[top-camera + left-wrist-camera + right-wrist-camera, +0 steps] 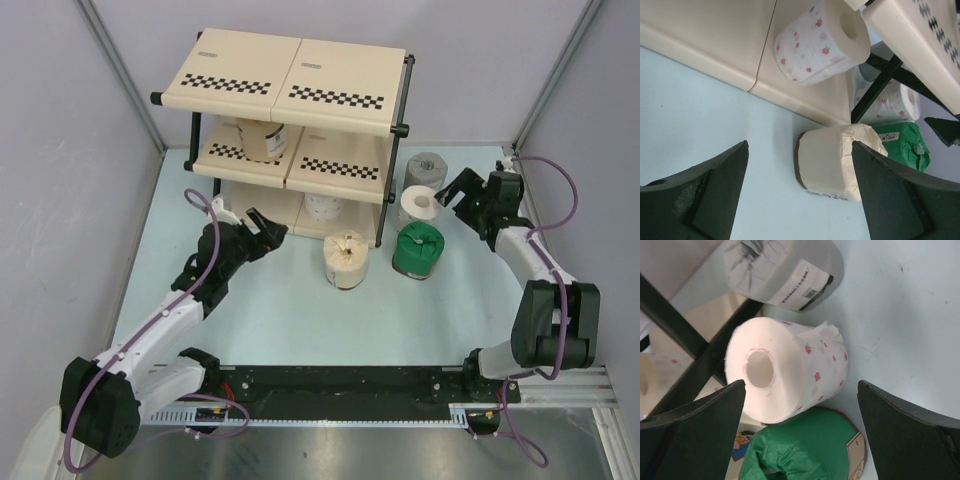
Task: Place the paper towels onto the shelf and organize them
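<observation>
The shelf (300, 75) stands at the back of the table. A tan roll (265, 138) sits on its middle tier and a white flowered roll (324, 208) on its bottom tier (715, 35). On the table, a tan roll (345, 259) stands in front of the shelf, with a green-wrapped roll (417, 250), a white roll (420, 203) and a grey roll (425, 169) to the shelf's right. My left gripper (268, 228) is open, facing the tan roll (832, 162) from a short distance. My right gripper (458, 186) is open, close to the white roll (785, 370) and green roll (805, 447).
Grey enclosure walls close in the left, back and right sides. A black shelf post (695, 347) stands just left of the white roll. The grey roll (785, 270) lies beyond it. A black rail (340, 385) runs along the near edge.
</observation>
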Controlling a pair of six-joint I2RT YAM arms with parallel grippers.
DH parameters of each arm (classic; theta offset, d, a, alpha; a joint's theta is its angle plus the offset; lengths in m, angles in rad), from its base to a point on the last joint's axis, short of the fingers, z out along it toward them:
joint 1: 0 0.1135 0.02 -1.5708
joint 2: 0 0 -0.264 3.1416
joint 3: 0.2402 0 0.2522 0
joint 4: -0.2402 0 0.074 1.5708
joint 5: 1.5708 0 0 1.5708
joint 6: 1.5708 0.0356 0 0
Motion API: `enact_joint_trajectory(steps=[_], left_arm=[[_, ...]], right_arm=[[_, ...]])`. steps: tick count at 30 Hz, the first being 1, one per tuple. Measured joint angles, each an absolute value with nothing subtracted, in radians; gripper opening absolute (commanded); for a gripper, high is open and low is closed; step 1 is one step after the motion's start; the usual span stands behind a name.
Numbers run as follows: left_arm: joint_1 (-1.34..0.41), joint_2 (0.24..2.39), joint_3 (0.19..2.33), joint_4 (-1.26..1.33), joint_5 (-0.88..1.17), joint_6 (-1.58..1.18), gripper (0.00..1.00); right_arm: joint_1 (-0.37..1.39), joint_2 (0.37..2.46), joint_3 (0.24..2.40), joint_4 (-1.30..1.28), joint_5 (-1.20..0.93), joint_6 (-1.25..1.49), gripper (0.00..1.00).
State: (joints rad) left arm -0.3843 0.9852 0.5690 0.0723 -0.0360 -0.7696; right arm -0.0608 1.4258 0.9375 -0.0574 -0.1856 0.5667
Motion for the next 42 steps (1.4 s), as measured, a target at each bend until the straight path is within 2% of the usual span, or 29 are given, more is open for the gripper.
enact_joint_trajectory(steps=[19,25,29,32,42], left_arm=[[-0.385,0.984,0.569,0.041,0.005,-0.741,0.89],[-0.385,0.968,0.569,0.038,0.004,-0.739,0.89],[-0.385,0.966,0.569,0.033,0.004,-0.732,0.89],[-0.385,0.966,0.569,0.028,0.004,-0.732,0.89],[-0.385,0.940,0.569,0.009,-0.020,-0.732,0.88]], right_arm=[[-0.015,1.588,1.014,-0.123,-0.168,0.549,0.95],[-0.010,1.660,1.058,-0.121,-0.158,0.554,0.88],[-0.004,1.682,1.071,-0.118,-0.157,0.556,0.71],[0.001,1.682,1.076,-0.109,-0.159,0.559,0.62],[-0.004,1.620,1.080,-0.157,-0.080,0.564,0.54]])
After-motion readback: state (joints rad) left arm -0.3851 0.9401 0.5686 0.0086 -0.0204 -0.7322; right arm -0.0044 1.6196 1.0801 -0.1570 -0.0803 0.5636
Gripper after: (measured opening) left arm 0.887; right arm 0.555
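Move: The white flowered roll that I go for stands about 3 cm ahead of my right hand, 6 cm to its left, its middle some 9 cm below. The green roll stands about 8 cm back and 6 cm to the left of that hand, the grey one 13 cm ahead and 4 cm to the left, both also around 9 cm lower. From my left hand the white roll is roughly 12 cm ahead, 36 cm to the right and 10 cm down. With my right hand I sink about 6 cm onto the near right side of the white flowered roll, edging forward and a little left and tipping the fingers some 10 degrees further down. Then I close the wide-open fingers to just over half, one in the core and one outside, pinching the wall, and start back up and slightly right with it, by 1 to 2 cm. ##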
